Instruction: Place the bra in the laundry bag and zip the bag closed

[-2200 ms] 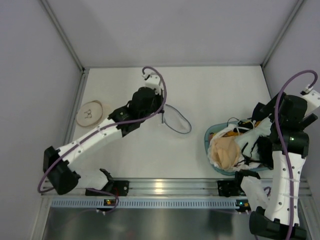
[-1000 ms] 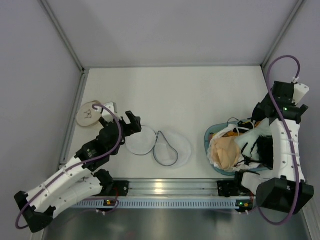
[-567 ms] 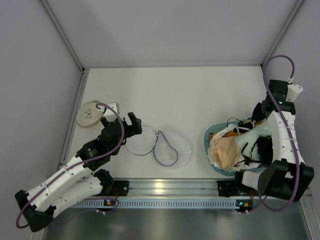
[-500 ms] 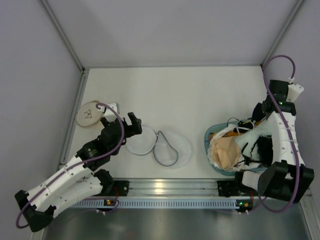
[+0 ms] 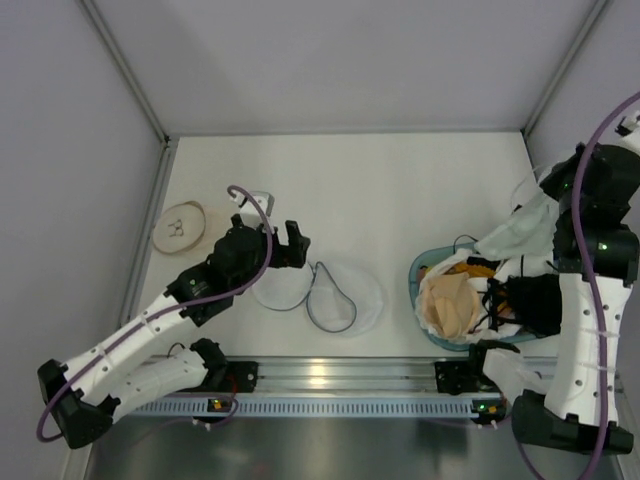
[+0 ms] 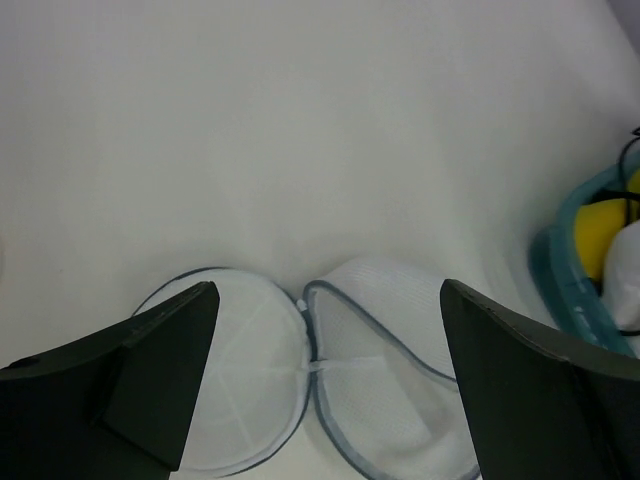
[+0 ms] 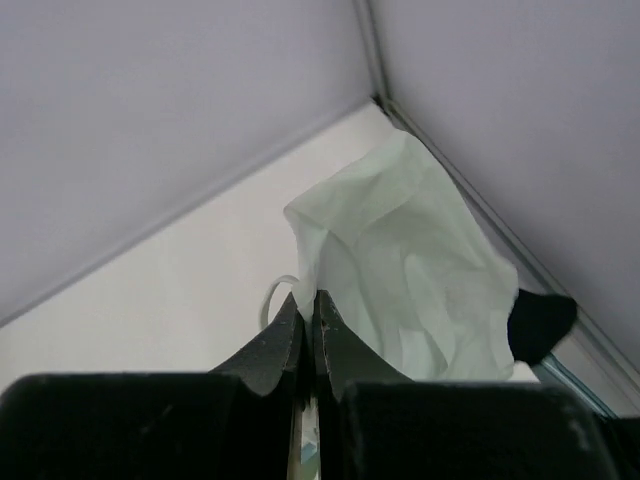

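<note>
The laundry bag (image 5: 345, 297) lies open on the table as two round white mesh halves with dark rims, its lid (image 5: 279, 287) flat to the left. In the left wrist view both halves (image 6: 390, 360) lie just below my left gripper (image 6: 328, 290), which hovers open and empty. From above, that left gripper (image 5: 270, 232) is over the lid's far edge. My right gripper (image 7: 312, 298) is shut on an edge of a pale white bra (image 7: 410, 260), with a thin strap loop beside the jaws. The bra (image 5: 510, 232) stretches from the basket up to the right gripper (image 5: 553, 190).
A blue basket (image 5: 416, 280) of mixed garments, with a beige cup (image 5: 448, 305) and black cloth (image 5: 530, 300), stands at the right front. A round beige disc (image 5: 178, 226) lies at the far left. Grey walls close in on the left, back and right.
My right gripper has shut on the pale bra and lifted it up out of the basket. My left gripper has shifted right and a little farther out over the bag's lid, still open.
</note>
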Controlling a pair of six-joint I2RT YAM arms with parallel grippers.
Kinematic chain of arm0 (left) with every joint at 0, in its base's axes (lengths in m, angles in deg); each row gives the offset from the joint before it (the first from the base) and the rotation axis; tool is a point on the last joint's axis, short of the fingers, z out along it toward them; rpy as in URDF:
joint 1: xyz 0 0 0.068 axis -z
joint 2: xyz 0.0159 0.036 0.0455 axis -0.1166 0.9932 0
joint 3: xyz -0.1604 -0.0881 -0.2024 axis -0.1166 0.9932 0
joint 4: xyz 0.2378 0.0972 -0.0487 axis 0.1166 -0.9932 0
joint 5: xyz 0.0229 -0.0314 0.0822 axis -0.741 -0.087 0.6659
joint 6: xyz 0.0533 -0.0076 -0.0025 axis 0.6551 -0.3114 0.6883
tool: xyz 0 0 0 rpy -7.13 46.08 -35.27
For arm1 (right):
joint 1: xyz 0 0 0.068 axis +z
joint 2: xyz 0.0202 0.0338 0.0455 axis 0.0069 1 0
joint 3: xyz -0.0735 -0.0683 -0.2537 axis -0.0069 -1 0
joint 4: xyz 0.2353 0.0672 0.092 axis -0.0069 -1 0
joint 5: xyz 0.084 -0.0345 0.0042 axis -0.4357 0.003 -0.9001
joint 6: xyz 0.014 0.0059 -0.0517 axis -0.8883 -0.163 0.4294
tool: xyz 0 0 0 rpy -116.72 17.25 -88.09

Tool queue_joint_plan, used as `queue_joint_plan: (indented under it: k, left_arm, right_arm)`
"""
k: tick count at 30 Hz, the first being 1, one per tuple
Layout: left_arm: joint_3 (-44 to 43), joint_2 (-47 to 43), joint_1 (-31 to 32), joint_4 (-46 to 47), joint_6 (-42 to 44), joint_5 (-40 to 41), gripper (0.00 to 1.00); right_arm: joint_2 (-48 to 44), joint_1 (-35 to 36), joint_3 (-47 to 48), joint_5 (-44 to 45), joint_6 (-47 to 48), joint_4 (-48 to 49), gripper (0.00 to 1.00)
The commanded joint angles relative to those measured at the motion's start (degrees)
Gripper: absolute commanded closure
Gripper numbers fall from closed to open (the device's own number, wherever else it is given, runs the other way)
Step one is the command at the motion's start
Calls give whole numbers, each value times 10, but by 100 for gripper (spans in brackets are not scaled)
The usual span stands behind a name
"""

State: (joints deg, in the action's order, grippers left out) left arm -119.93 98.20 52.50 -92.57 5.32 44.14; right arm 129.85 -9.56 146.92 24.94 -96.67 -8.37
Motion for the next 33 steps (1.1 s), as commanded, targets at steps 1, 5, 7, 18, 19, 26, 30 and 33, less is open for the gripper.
queue_joint_plan:
  k: [1,5,7,18,19,26,30,33]
  left_arm:
    - [-41,12,0,132,46,-120,2]
    - [-83,57,0,215,59,-205,2]
    - [-120,100,0,249,67,-241,2]
    - [-310,288,15,321,126,-287,2]
    - [-324,296,25,321,142,-281,2]
    - [-415,376,67,319,182,-252,2]
    - [-431,404,82,319,187,-246,2]
    - [-442,428,94,320,199,-221,4]
  right_arm:
    - [-2,28,41,-113,23,71,100]
    - [15,55,81,-180,17,113,100]
    - [18,63,83,-232,2,154,100]
    - [38,141,55,-381,-78,328,100]
    - [37,145,49,-372,-80,329,100]
    - [33,179,19,-363,-91,343,100]
    - [24,191,11,-360,-89,343,100]
    - [13,193,9,-358,-91,343,100]
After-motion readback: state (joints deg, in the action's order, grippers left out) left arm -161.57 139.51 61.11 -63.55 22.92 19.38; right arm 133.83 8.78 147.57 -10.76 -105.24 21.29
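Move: The right hand already pinches the pale bra by one end. From the open left hand, the bra's middle lies about 43 cm to the right, 3 cm ahead and 3 cm higher. The laundry bag is flat on the table, about 5 cm right of that left hand, 6 cm back and 20 cm below. From the right hand, the bag lies roughly 43 cm left, 11 cm back and 35 cm down, the clothes basket 6 cm left, 10 cm back and 30 cm down. To the left and upward, the right hand swings the pinched bra some 20 cm away from the basket towards the left hand, turning counter-clockwise by about 50 degrees and tipping its fingers up. Rightward and up, the left hand leaves the bag to meet it, turning clockwise and levelling its fingers; both sink slightly at the end. The left fingers stay wide open, close to the hanging bra, contact not visible. ##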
